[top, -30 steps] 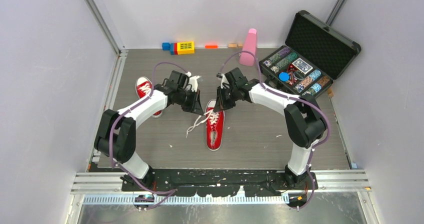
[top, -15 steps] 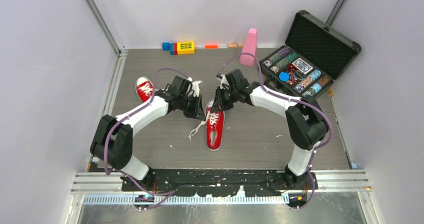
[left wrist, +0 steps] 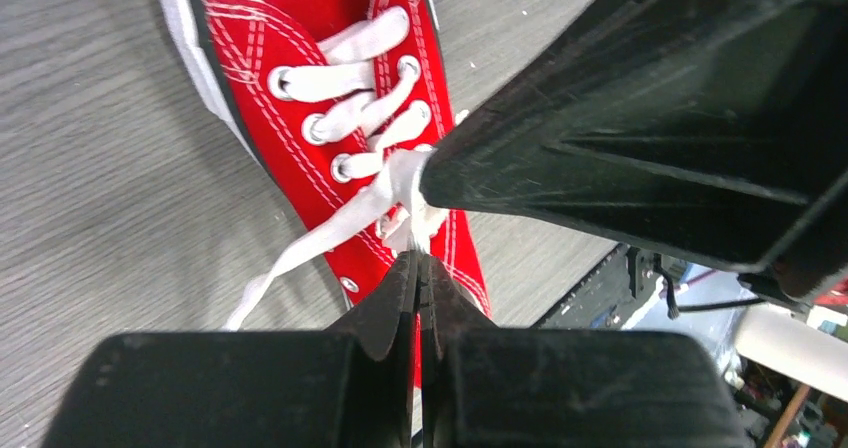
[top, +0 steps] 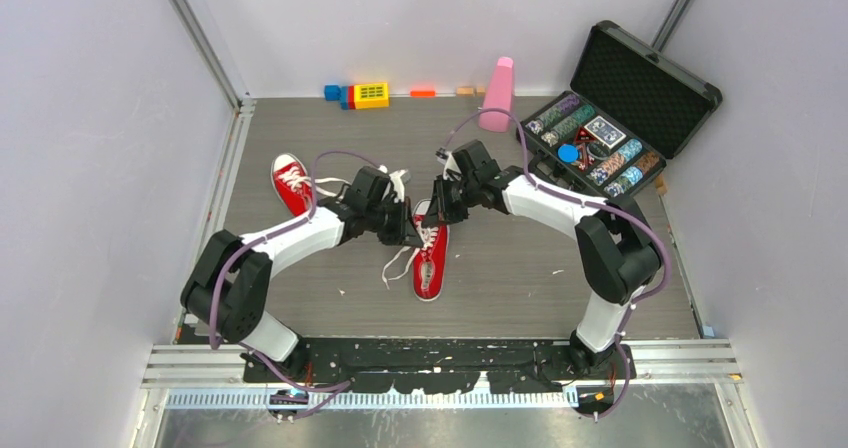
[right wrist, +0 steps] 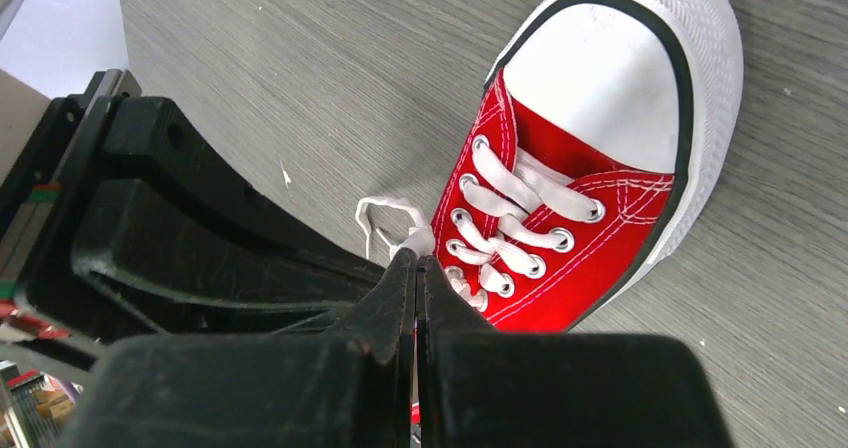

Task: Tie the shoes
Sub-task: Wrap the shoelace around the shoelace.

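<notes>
One red shoe (top: pixel 431 261) lies mid-table with its white toe cap away from me. The other shoe (top: pixel 291 182) rests at the left, behind the left arm. Both grippers meet over the middle shoe's laces. My left gripper (left wrist: pixel 420 260) (top: pixel 407 232) is shut on a white lace (left wrist: pixel 405 208) at the top eyelets. A loose lace end (left wrist: pixel 300 253) trails onto the table. My right gripper (right wrist: pixel 415 261) (top: pixel 440 211) is shut on the other lace (right wrist: pixel 420 239) beside the red shoe (right wrist: pixel 560 193). Each wrist view shows the opposite gripper as a black mass close by.
An open black case of poker chips (top: pixel 600 140) sits at the back right. A pink cone (top: pixel 497 93) and coloured toy blocks (top: pixel 366 95) stand along the back wall. Walls close in both sides, with a metal rail (top: pixel 228 168) on the left.
My left arm has swung right and nearer, bringing its gripper down beside the middle shoe and uncovering the left shoe. The right gripper has barely shifted.
</notes>
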### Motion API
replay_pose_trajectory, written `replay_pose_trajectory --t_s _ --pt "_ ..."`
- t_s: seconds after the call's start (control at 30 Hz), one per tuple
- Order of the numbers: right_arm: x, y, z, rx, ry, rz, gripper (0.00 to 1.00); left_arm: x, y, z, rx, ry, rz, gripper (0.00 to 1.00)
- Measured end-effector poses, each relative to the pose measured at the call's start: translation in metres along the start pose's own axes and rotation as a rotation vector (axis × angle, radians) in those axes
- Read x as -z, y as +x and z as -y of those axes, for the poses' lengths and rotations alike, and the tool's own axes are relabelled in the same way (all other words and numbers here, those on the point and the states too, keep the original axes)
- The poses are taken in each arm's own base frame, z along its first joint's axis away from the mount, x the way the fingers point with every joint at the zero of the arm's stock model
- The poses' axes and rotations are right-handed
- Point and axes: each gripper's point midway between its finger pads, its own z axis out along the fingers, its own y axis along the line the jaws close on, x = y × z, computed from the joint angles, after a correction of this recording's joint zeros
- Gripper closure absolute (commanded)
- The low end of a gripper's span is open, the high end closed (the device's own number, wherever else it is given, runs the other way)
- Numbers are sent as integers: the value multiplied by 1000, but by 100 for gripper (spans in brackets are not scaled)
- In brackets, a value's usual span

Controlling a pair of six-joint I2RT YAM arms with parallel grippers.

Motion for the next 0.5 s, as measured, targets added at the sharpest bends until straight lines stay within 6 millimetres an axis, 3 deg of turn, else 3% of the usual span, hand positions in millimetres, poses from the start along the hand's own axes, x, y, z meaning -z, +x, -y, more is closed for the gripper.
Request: replay_pose_trajectory --t_s 0.27,0.5 --pt "3 0 -2 0 -1 1 100 13 -18 -14 16 -59 78 100" --pt "3 0 1 -2 13 2 100 23 -54 -24 -38 -109 122 100"
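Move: The left hand, already pinching a lace, has the lace held in the right fingertips about 4 cm ahead, 3 cm to its right and roughly level. The middle of the red shoe lies some 2 cm back, 3 cm to the right and 5 cm below; its white toe cap is about 7 cm ahead, 2 cm right and 5 cm below. For the right hand, that lace is right between its fingers, with the shoe's middle about 6 cm back, straight in line and 6 cm below. The left hand carries its pinched lace about 5 cm forward, left and up, past the unmoving right fingertips. ##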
